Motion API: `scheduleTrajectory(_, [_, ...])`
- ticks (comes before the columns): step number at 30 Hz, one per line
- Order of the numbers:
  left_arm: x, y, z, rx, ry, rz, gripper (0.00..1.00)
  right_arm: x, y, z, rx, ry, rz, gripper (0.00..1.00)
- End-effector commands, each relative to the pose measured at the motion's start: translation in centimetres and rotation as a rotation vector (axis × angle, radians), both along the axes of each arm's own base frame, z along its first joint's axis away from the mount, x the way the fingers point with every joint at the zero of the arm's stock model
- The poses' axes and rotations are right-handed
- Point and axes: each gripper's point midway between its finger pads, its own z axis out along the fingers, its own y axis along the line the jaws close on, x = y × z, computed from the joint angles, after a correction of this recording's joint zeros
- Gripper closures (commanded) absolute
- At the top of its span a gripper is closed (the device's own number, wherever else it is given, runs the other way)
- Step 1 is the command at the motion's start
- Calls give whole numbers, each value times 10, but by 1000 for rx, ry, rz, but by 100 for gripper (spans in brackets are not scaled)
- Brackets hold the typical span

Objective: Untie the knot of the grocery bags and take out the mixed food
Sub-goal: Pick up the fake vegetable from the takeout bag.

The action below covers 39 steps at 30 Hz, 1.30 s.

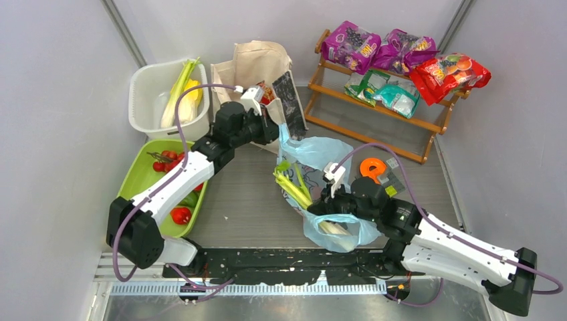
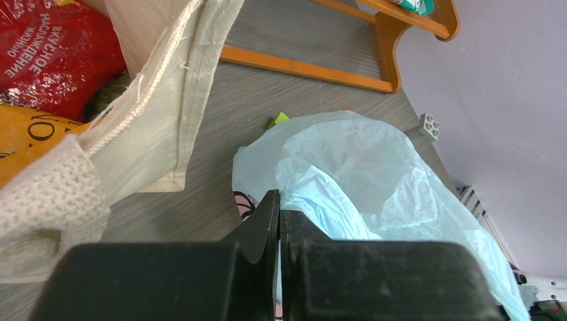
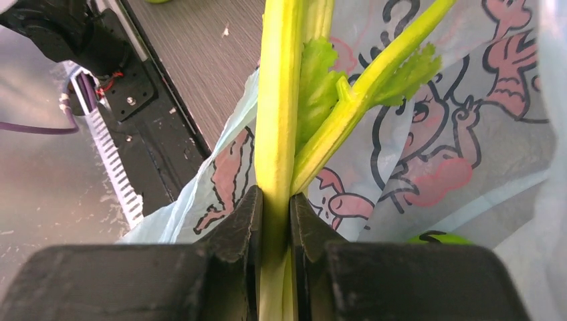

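The light-blue plastic bag [image 1: 321,152] lies open mid-table, and no knot shows on it. My left gripper [image 1: 281,135] is shut on a thin pinch of its upper edge [image 2: 314,200], pulled up beside the cream canvas tote [image 1: 257,63]. Long green-white stalks [image 1: 295,184] stick out of the bag's mouth. My right gripper [image 1: 319,208] is shut on one stalk [image 3: 274,100], with the bag's cartoon print [image 3: 428,167] behind it. Inside the tote [image 2: 167,100] I see a red snack packet [image 2: 53,53] and an orange one [image 2: 27,140].
A white tub [image 1: 137,80] at the back left holds stalks and a yellow vegetable. A green tray [image 1: 137,175] at the left holds red fruits. The wooden rack [image 1: 334,95] at the back right carries purple, teal and red packets. An orange ring [image 1: 372,167] lies beside the bag.
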Motion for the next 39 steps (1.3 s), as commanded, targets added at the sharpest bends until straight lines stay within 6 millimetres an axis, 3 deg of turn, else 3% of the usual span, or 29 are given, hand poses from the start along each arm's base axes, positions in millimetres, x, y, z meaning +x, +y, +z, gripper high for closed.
scheduleTrajectory(1, [10,-7,10,-19,-32,-16,100,-5,5,68,170,-95,32,95])
scheduleTrajectory(7, [17,-9,-31,52,48,-9,100,-8,-6,131,311,-206,13,95])
scheduleTrajectory(15, [17,-11,-43,73,61,-34,99,-14,-10,180,447,-295,31,95])
scheduleTrajectory(18, [12,-12,-30,63,-4,-74,77,-10,-12,202,517,-349,9,95])
scheduleTrajectory(20, [6,-9,-13,49,-83,-88,54,-2,-14,213,536,-397,-30,95])
scheduleTrajectory(21, [2,-6,-3,40,-128,-91,37,4,-17,217,536,-411,-65,95])
scheduleTrajectory(24, [-13,7,22,39,-240,-90,7,20,-20,237,566,-471,-147,95])
scheduleTrajectory(25, [-20,13,33,38,-281,-85,3,25,-23,244,571,-485,-179,95])
scheduleTrajectory(32, [-57,45,54,76,-379,-62,0,57,-11,263,541,-519,-286,95])
scheduleTrajectory(39, [-120,39,110,-165,-462,-217,0,60,16,291,610,-528,-220,95])
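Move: The right hand already grips the leafy celery by its stalks, root end still in the blue grocery bag, whose middle lies about 6 cm ahead, 3 cm to the right and 10 cm below this hand. The white basket is roughly 40 cm ahead and 40 cm left of the right hand, the tote bag some 35 cm ahead and 15 cm left. From the left hand, which pinches the grocery bag's far corner, the bag's middle lies about 14 cm back, 13 cm right and 19 cm down. Keeping its hold, the right hand draws the celery up out of the bag by about 22 cm, nearly straight at first and then also forward, while its wrist tips the fingers up to roughly level. Meanwhile the left hand lowers the bag's corner about 5 cm, opens wide to let go, and then backs off up, back and a little left, its fingers tilting upward. ##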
